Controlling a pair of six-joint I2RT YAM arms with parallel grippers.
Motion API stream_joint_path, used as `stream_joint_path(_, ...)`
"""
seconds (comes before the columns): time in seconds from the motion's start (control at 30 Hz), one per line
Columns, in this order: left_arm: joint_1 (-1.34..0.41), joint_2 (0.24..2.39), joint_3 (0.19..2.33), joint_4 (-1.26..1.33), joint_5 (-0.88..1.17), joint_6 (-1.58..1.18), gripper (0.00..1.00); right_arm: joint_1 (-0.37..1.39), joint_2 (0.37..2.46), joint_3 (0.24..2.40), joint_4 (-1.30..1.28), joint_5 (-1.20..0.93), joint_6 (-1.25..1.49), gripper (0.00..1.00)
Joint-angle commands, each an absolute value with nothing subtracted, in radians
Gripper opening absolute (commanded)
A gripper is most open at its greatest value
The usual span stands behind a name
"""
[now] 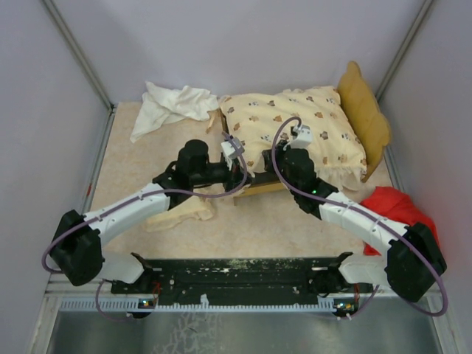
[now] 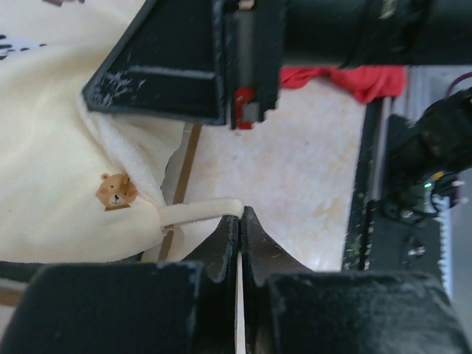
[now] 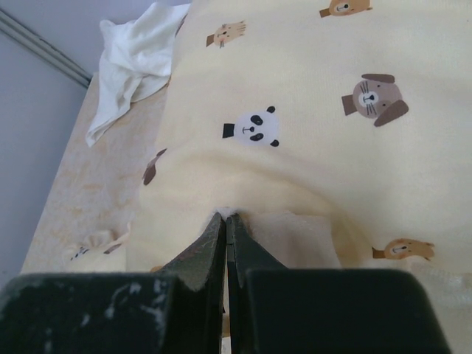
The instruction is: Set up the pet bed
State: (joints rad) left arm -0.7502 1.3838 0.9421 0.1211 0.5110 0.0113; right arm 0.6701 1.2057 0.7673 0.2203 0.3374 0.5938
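The pet bed stands at the back right, its ochre wavy headboard (image 1: pixel 365 110) on the right side. The cream animal-print cushion (image 1: pixel 295 125) lies over the frame (image 1: pixel 265 188). My left gripper (image 1: pixel 237 158) is at the cushion's near left corner, shut on a thin cream tie strap (image 2: pixel 195 213) of the cushion (image 2: pixel 51 155). My right gripper (image 3: pixel 226 216) is shut, pinching a fold of the cushion (image 3: pixel 295 88) at its near edge. A crumpled beige cloth (image 1: pixel 181 214) lies on the table under my left arm.
A crumpled white cloth (image 1: pixel 173 107) lies at the back left, also in the right wrist view (image 3: pixel 133 66). A red cloth (image 1: pixel 394 210) sits at the right beside my right arm. Grey walls close in the table on three sides.
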Motion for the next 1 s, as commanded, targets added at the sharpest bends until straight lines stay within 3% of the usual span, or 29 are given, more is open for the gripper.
stream_joint_path(0.0,-0.755,1.352,0.930,0.332,0.703,-0.253,0.04,0.651,1.202,0.819,0.297,0.337,0.581,0.00)
stream_joint_path(0.17,-0.754,1.394,0.808,0.558,0.783,-0.434,0.19,0.643,1.208,0.816,0.301,0.334,0.579,0.00)
stream_joint_path(0.37,-0.749,1.379,0.857,0.242,0.644,-0.167,0.38,0.640,1.211,0.816,0.298,0.333,0.576,0.00)
stream_joint_path(0.57,-0.749,1.304,0.920,-0.051,0.426,0.139,0.39,0.635,1.213,0.818,0.299,0.332,0.570,0.00)
stream_joint_path(0.7,-0.748,1.285,0.912,-0.071,0.289,0.258,0.42,0.634,1.212,0.817,0.305,0.324,0.573,0.00)
stream_joint_path(0.97,-0.747,1.385,0.904,-0.006,0.346,0.339,0.45,0.634,1.215,0.823,0.307,0.319,0.578,0.00)
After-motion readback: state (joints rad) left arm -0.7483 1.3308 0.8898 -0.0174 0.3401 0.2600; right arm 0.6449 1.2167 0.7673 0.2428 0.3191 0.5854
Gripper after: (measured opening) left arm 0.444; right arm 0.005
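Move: Between the left fingertips is the tie strap, already pinched, running to the cushion corner about 5 cm ahead, 3 cm right and 6 cm lower. The bed frame's near-left corner lies roughly 5 cm to the left hand's left, level fore and aft, and some 12 cm below. The right fingers already grip a cushion fold at their tips; from them the strap's pinched part is about 6 cm left and 7 cm back. Letting go of the tie strap, the left hand swings back about 4 cm while rising 3 cm, opening its fingers to nearly half. It then dips, turns back forward some 5 cm and left about as much, ending tipped further down, above the frame's near-left corner. The right hand stays put and keeps its pinch on the cushion fold. ##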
